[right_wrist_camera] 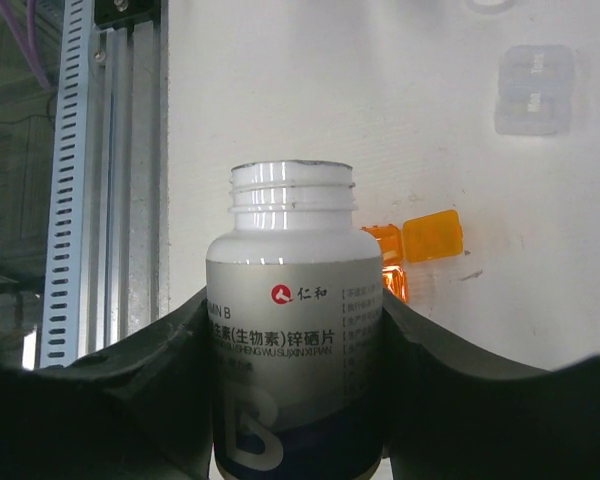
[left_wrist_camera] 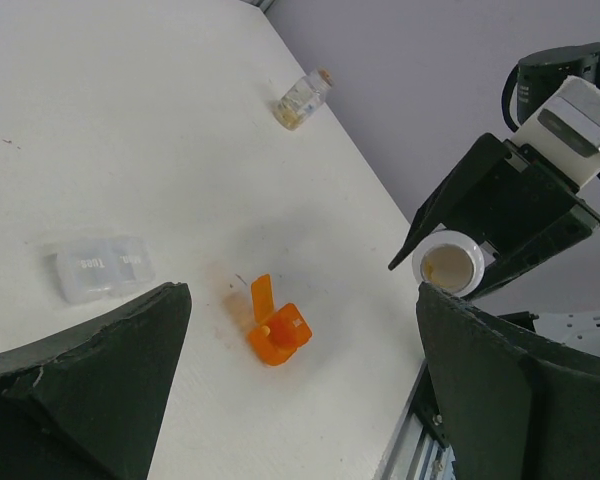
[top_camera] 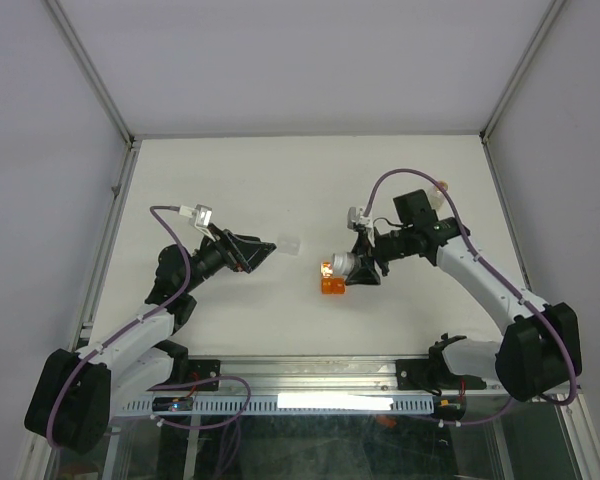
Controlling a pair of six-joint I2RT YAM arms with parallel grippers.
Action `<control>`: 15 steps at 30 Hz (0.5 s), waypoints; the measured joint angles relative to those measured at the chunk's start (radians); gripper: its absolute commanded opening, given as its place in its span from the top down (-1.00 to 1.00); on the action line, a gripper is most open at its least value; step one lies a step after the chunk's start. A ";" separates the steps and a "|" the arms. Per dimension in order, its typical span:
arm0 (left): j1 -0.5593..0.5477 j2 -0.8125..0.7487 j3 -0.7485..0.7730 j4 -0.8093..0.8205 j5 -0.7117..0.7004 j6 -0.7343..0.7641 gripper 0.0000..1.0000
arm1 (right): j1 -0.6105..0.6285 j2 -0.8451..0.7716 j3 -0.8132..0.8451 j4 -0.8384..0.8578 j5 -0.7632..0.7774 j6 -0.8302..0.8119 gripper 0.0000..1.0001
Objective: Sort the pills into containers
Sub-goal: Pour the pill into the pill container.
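Note:
My right gripper [top_camera: 347, 266] is shut on the white bottle [top_camera: 338, 266], which lies tipped with its open mouth toward the left. In the right wrist view the bottle [right_wrist_camera: 293, 330], with its grey and dark label, fills the space between the jaws. Just below its mouth on the table sits the orange cup [top_camera: 333, 287], flip lid [right_wrist_camera: 432, 236] open. The left wrist view shows a small tan pill [left_wrist_camera: 265, 329] in the orange cup [left_wrist_camera: 280, 335]. My left gripper [top_camera: 258, 252] hangs open and empty left of the cup. The clear vial [top_camera: 441, 187] lies far right.
A clear two-cell pill box [top_camera: 292, 244] lies just past the left gripper's tips, also seen as the pill box [left_wrist_camera: 102, 266] in the left wrist view. A slotted metal rail [top_camera: 310, 400] runs along the near table edge. Enclosure walls border the table.

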 measured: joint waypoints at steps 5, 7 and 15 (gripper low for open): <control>0.000 -0.007 0.000 -0.010 0.000 0.011 -0.98 | 0.000 -0.018 -0.065 0.014 -0.058 -0.126 1.00; 0.000 -0.016 0.000 -0.013 -0.001 0.019 -0.98 | 0.000 -0.039 -0.066 0.037 -0.073 -0.144 1.00; 0.000 -0.038 0.000 -0.019 -0.004 0.029 -0.98 | -0.065 0.024 0.336 0.391 -0.156 0.317 1.00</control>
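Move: The open orange pill container lies about 4 cm ahead of the right hand, 5 cm to its left and some 14 cm below; this hand already grips the open white bottle, mouth slanting down to the left. The clear pill box is about 13 cm ahead and 15 cm left of the same hand; the glass pill bottle stands roughly 24 cm ahead and 21 cm to its right. From the idle left hand, the orange container is about 15 cm to the right, 1 cm ahead and 16 cm down. The right hand keeps its pinch on the white bottle and, after a small dip of about 1 cm back and down, swings it fast up and away from the orange pill container, some 17 cm higher and about 7 cm forward. As the hand climbs, the wrist turns by nearly 30 degrees, lifting the bottle's mouth from its downward slant to almost level, still facing left, with the fingers' opening unchanged. ##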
